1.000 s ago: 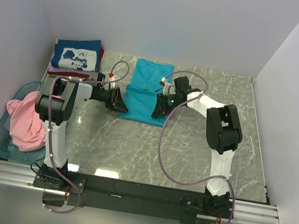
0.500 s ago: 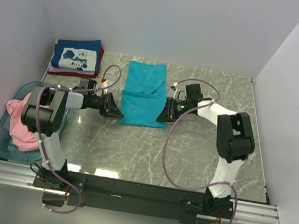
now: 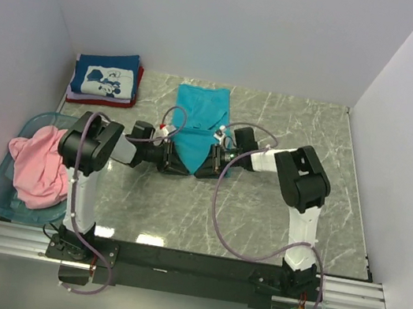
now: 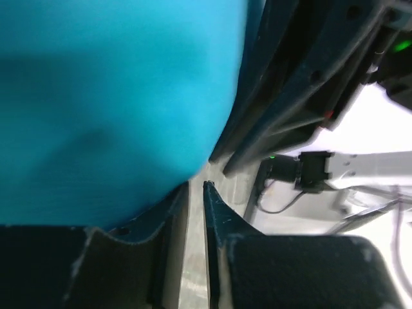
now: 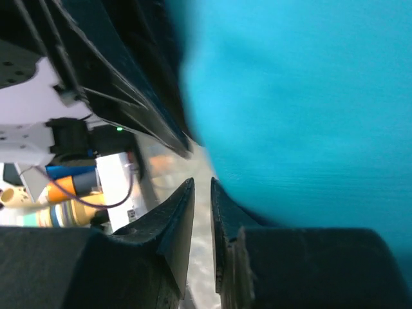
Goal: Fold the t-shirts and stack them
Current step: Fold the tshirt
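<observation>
The teal t-shirt (image 3: 202,114) lies on the table's middle, its corners hidden under my grippers at its near end. My left gripper (image 3: 176,164) and right gripper (image 3: 203,167) meet tip to tip at that near end. In the left wrist view the left gripper (image 4: 196,187) has a thin gap showing bare table, and teal cloth (image 4: 116,96) lies behind one finger. The right gripper (image 5: 201,182) looks the same, with teal cloth (image 5: 302,96) behind its other finger. A folded navy t-shirt (image 3: 106,78) rests on a red one (image 3: 100,101) at the back left. The pink t-shirt (image 3: 36,165) hangs in the basket.
The translucent light-blue basket (image 3: 0,198) stands at the left near edge, beside the left arm. White walls close in the table at the back and both sides. Light purple cables loop from both arms over the marble table (image 3: 260,212).
Both grippers have slid inward from the teal shirt's two sides until they meet at its near end, and they now cover the shirt's corners there. Both pairs of jaws have narrowed.
</observation>
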### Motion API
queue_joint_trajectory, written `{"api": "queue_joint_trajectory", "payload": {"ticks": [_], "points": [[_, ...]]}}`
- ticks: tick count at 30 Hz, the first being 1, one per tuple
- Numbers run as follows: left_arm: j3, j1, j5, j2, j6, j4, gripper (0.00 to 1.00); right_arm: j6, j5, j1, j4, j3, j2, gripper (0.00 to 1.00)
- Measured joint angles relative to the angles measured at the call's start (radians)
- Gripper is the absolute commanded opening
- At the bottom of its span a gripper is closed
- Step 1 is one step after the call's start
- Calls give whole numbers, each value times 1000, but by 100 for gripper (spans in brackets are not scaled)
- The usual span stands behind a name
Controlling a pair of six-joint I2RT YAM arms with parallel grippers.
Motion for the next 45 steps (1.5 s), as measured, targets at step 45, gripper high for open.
{"api": "queue_joint_trajectory", "payload": {"ticks": [45], "points": [[523,252,-33,315,-148,45,52,-180,184,-169,-330,605,269,50]]}}
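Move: The t-shirt's raised middle fold is what I'm heading for: its centre lies about 18 cm ahead and 5 cm right of my left hand, and 18 cm ahead and 4 cm left of my right, roughly 1 cm below both. Between the fold and my hands lies the near panel, centred some 9 cm ahead of my left hand and 5 cm to its right. The far panel, beyond the fold, is centred 26 cm ahead and 4 cm to the right of that hand. From close together at the near edge of the t-shirt, I sink both hands a centimetre or two onto the cloth and sweep them about 5 cm apart along it. Then I lift both, arc some 17-19 cm forward over the near panel and come down at the two ends of the raised fold, my left hand drifting farther left, fingertips turning 10-20 degrees towards forward and fingers opening wider. ##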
